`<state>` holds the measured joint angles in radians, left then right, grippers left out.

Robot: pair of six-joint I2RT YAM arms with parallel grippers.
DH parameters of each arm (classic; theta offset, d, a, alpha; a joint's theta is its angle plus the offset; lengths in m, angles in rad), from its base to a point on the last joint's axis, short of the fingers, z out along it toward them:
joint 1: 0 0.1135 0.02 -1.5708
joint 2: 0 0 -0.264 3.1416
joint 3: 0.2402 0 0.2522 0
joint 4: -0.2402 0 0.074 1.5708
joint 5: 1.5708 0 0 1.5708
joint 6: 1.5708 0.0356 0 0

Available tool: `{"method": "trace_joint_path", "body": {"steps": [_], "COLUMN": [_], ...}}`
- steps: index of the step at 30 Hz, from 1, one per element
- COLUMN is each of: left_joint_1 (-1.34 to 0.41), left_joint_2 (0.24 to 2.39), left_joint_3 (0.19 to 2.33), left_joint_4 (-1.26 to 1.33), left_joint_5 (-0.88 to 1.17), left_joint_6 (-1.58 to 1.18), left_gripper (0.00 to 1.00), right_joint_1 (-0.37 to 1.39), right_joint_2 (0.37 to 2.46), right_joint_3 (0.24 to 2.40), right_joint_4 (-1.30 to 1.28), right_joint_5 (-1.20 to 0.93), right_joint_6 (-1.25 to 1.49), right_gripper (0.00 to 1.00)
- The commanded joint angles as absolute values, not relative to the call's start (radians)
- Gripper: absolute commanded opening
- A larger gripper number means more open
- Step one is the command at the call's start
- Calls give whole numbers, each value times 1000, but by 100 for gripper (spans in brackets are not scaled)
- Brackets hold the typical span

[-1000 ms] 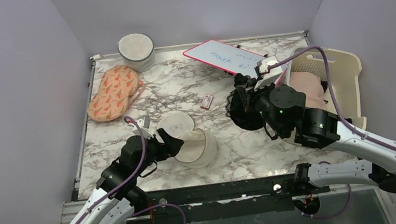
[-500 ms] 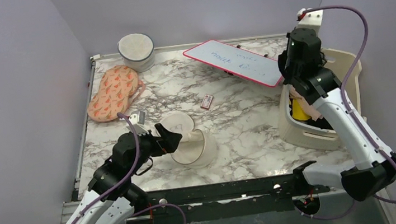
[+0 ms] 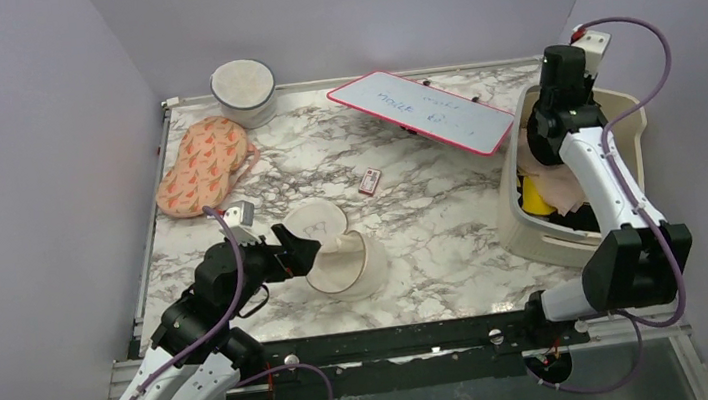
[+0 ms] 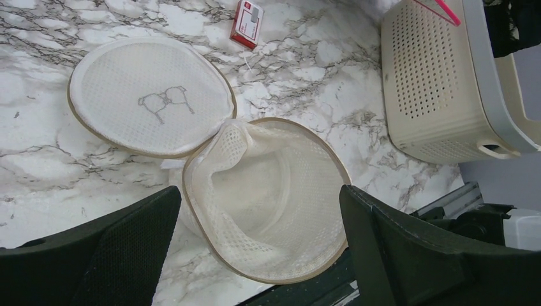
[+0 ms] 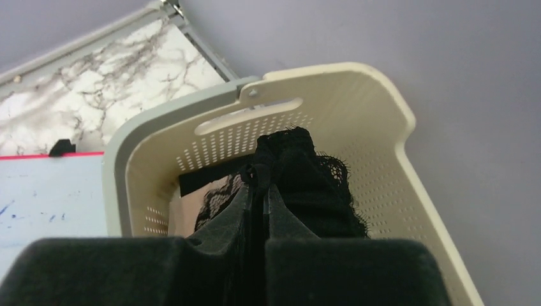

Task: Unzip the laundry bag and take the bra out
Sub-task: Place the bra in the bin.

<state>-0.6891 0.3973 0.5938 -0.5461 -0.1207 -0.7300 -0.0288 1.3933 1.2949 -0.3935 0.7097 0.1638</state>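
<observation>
The laundry bag lies unzipped near the table's front. Its round lid with the spectacles mark is flipped open beside the mesh bowl, which looks empty. My left gripper is open just left of the bag, and its jaws stand wide apart over the bowl without touching it. My right gripper is shut on a black lace garment and holds it over the cream basket. The pale pink-beige bra lies in the basket, partly hidden; a patch of it also shows in the right wrist view.
A yellow garment is in the basket. An orange-patterned pouch lies at the left. A round cream container stands at the back. A red-edged whiteboard leans against the basket. A small red card lies mid-table.
My right arm swung from mid-table over the basket, carrying the black lace garment. My left gripper drew back slightly to the left, still open.
</observation>
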Motion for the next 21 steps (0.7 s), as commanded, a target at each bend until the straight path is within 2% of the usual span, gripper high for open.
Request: {"method": "trace_joint_path", "body": {"steps": [1, 5, 10, 17, 19, 21], "left_joint_1": [-692, -693, -693, -692, -693, -692], "left_joint_2": [395, 390, 402, 428, 434, 440], "left_joint_3": [602, 596, 599, 596, 595, 594], "left_joint_4": [-536, -533, -527, -525, -523, -521], "left_joint_5": [-140, -131, -122, -113, -113, -114], "left_joint_6": [-710, -713, -706, -707, -707, -706], "left_gripper": [90, 91, 92, 92, 92, 92], "right_joint_1": [-39, -44, -49, -49, -49, -49], "right_joint_2": [1446, 1497, 1566, 1443, 1398, 1349], "right_joint_3": [1230, 1126, 1143, 1141, 1167, 1193], "right_joint_4": [-288, -115, -197, -189, -217, -238], "right_joint_5": [677, 718, 689, 628, 613, 585], "right_joint_6": [200, 136, 188, 163, 165, 165], "right_gripper": [1, 6, 16, 56, 63, 66]}}
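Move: The bra hangs from my right fingers above the far part of the bin, whose middle is about 12 cm back, 2 cm left and 15 cm below that hand. Inside, the yellow cloth lies some 18 cm back, 7 cm left and 20 cm down. The whiteboard's middle is roughly 30 cm left, level in reach and 20 cm lower. From my left hand the bin's middle is about 55 cm right, 9 cm ahead and 8 cm lower. I plunge my right hand quickly down into the far part of the bin, some 11 cm, still gripping the black bra and tipping the fingers about 10 degrees further down. Near the bottom of the stroke I spread the fingers well open to let go of the bra, then lift straight back up about 4 cm, still opening as the hand levels a little. ##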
